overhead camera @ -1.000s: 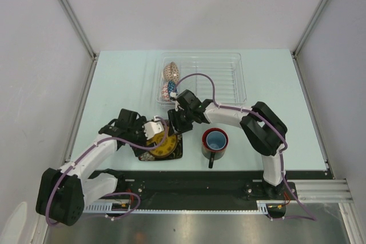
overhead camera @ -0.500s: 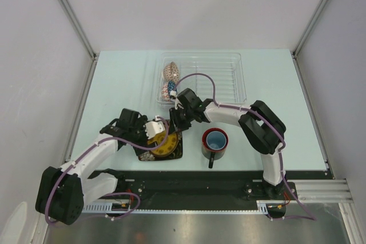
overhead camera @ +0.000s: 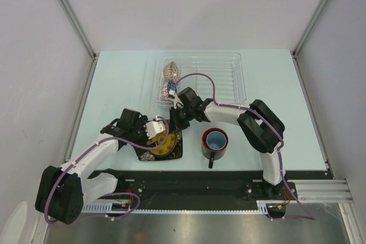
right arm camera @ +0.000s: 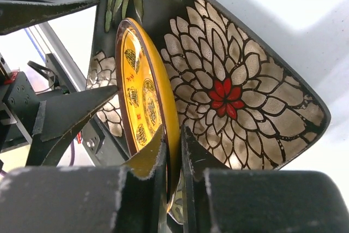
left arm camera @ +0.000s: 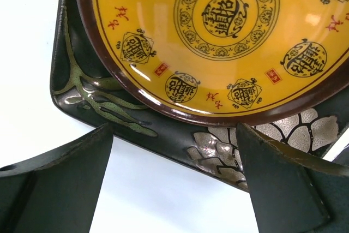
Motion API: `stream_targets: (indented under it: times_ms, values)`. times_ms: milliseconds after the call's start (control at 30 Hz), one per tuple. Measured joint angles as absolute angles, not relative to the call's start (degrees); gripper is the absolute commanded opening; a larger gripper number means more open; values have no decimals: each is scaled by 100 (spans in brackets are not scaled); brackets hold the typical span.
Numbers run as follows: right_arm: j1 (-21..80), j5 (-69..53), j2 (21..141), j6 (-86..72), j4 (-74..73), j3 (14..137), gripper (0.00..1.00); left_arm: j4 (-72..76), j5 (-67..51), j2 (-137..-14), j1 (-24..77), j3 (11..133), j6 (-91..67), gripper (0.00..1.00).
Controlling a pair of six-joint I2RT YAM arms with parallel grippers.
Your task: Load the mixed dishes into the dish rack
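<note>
A yellow round dish (right arm camera: 144, 96) stands tilted up on edge over the dark square plate (right arm camera: 229, 91), which has a flower pattern. My right gripper (right arm camera: 173, 140) is shut on the yellow dish's rim, one finger on each face. In the top view the right gripper (overhead camera: 177, 125) is at the square plate's (overhead camera: 174, 154) far corner. My left gripper (left arm camera: 174, 184) is open, its fingers (left arm camera: 283, 184) at the square plate's (left arm camera: 163, 135) left edge beside the yellow dish (left arm camera: 229, 25). The red mug (overhead camera: 215, 141) stands to the right. A blue-patterned bowl (overhead camera: 168, 90) sits in the clear dish rack (overhead camera: 226, 75).
A second, brown-patterned bowl (overhead camera: 171, 72) stands on edge in the rack's left end. The black rail (overhead camera: 200, 181) with the arm bases runs along the near edge. Grey walls close the table at the left, back and right.
My right gripper's jaws have closed onto the yellow dish's rim. The left arm has stayed where it was, open.
</note>
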State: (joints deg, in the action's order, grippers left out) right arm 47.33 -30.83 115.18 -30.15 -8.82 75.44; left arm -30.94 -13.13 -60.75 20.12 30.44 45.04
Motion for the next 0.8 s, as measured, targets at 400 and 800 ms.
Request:
stream_targets:
  times_ms: [400, 800]
  values:
    - [4134, -3068, 10525, -1903, -2137, 7511, 0, -3323, -1079, -6108, 926, 5078, 3496, 100]
    - [3959, -864, 7756, 1372, -1883, 8001, 0, -3822, -1962, -6670, -255, 6696, 2506, 100]
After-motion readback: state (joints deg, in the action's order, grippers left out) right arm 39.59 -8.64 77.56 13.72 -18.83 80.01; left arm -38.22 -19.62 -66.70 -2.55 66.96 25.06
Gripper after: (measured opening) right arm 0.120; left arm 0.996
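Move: The right hand already grips the yellow plate by its right rim. The rack's middle lies about 24 cm ahead of that hand and 11 cm to its right, roughly level in height. The blue bowl in the rack is some 18 cm ahead and 2 cm left. The mug is about 5 cm back and 16 cm right, the black tray's middle about 5 cm back and 6 cm left, lower down. From the empty left hand, the rack's middle is about 26 cm ahead and 26 cm right. Rightward at first, then steeply upward, the right hand carries the pinched plate off the tray, rising some 27 cm while going about 13 cm right and 8 cm forward, horizontally nearer the rack. It rolls about 65 degrees, swinging the plate's far edge up. The left hand, fingers still wide open, withdraws from the plate's left side up, forward and somewhat left, turning counter-clockwise, then sinks slightly. ##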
